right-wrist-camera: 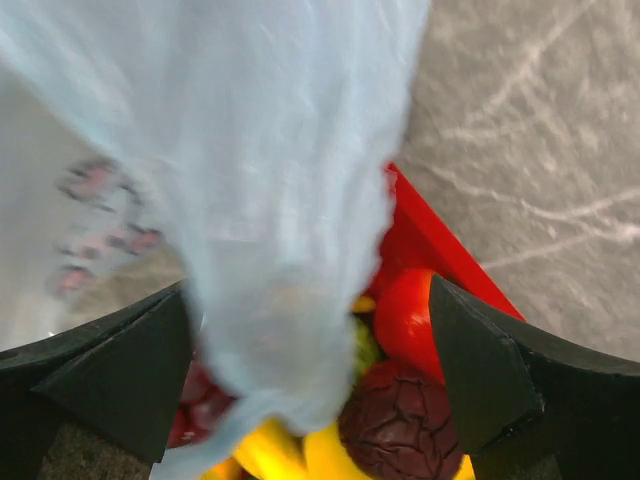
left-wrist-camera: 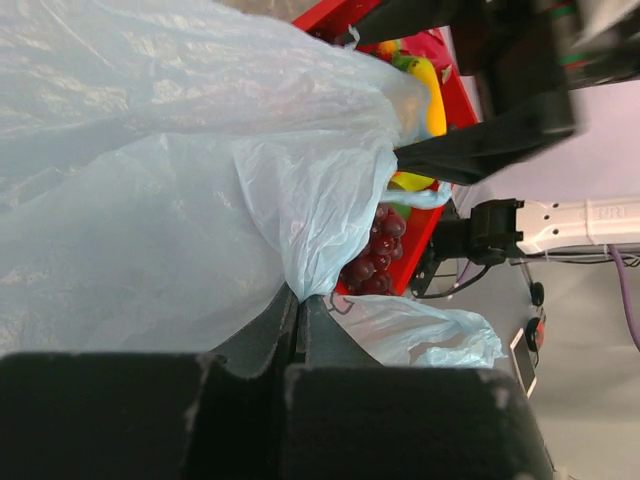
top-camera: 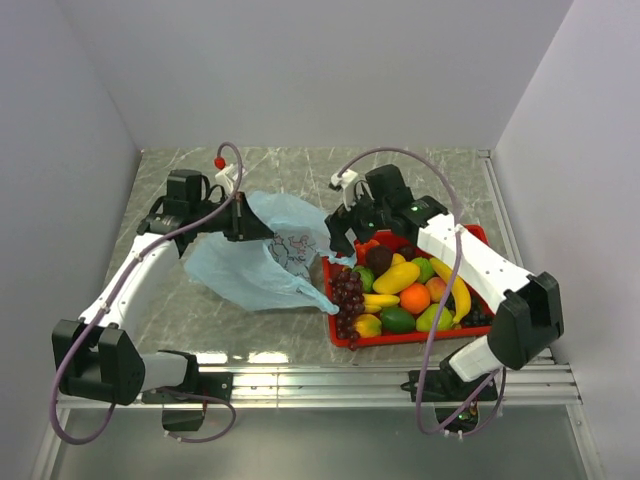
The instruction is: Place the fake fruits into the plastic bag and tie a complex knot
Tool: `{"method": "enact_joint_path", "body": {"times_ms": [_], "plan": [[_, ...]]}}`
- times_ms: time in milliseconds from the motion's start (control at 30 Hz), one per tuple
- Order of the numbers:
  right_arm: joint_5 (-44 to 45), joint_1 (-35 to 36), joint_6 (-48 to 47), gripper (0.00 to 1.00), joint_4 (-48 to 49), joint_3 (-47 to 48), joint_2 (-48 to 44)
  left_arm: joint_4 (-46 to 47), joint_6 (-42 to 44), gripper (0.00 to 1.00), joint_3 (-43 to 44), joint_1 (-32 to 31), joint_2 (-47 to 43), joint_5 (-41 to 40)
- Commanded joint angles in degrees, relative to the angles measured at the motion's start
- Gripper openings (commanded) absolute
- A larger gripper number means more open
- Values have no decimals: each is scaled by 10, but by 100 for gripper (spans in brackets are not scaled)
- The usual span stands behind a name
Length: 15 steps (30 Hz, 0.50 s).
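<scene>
The light-blue plastic bag (top-camera: pixel 250 272) hangs from my left gripper over the table left of the red tray (top-camera: pixel 420 342). My left gripper (top-camera: pixel 255 225) is shut on the plastic bag's film (left-wrist-camera: pixel 150 200), pinching a fold at its tips (left-wrist-camera: pixel 297 296). The fake fruits fill the tray: purple grapes (top-camera: pixel 347 290), an orange (top-camera: pixel 415 297), bananas (top-camera: pixel 381 300). My right gripper (top-camera: pixel 340 242) hangs open over the tray's far left corner. A fold of the bag (right-wrist-camera: pixel 250 150) hangs loose between its fingers (right-wrist-camera: pixel 470 370), above a red fruit (right-wrist-camera: pixel 405 320) and a dark wrinkled fruit (right-wrist-camera: pixel 395 425). A knot is not in view.
White walls close in the marble table on three sides. A metal rail (top-camera: pixel 330 380) runs along the near edge between the arm bases. The red tray's rim (right-wrist-camera: pixel 450 255) sits directly below the right fingers.
</scene>
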Motion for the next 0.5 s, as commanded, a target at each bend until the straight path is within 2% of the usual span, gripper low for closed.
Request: {"method": "enact_joint_path", "body": {"times_ms": [0,67,100,167,200,267,300,433,467], "plan": [[88,3,-86,100,-30,22,14,22,-2,0,23,28,-29,45],[114,-2,-119,99,-31,25,25,28,-6,0,25,44,-36,64],[126,-5,-128,89,-26,27,27,28,-4,0,27,60,-39,67],[157,-19,-146,65,12,39,37,24,10,0,32,72,-40,74],[164,-23,-150,42,24,48,44,21,19,0,33,80,-40,81],[190,-31,-152,12,44,90,63,0,56,0,37,82,-36,77],[209,-33,-151,0,71,104,83,-5,69,0,36,83,-34,79],[275,-42,-171,0,167,115,106,-63,166,0,30,83,-24,64],[288,-49,-190,0,183,102,108,-76,223,0,25,83,-21,57]]}}
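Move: Just under the right hand's open fingers hangs the bag's right-hand edge, roughly 2 cm ahead, 2 cm to the right and 3 cm down. In the fruit box, some 14 cm below that hand, the red pepper is about 5 cm ahead and 4 cm right, the dark avocado 1 cm ahead and 8 cm right, the grapes 5 cm back and 1 cm right. From the left hand, already pinching the bag's rim, that edge is about 16 cm right, 3 cm ahead and 7 cm lower. Dipping about 3 cm and shifting 4 cm to its right, the right hand shuts its wide-open fingers on the bag's loose edge, then pulls it some 10 cm forward and 5 cm up, away from the fruit box, the fingers swinging about 25 degrees to point more forward. Meanwhile the left hand keeps its pinch and draws its rim 3 to 4 cm left, rising a little. ##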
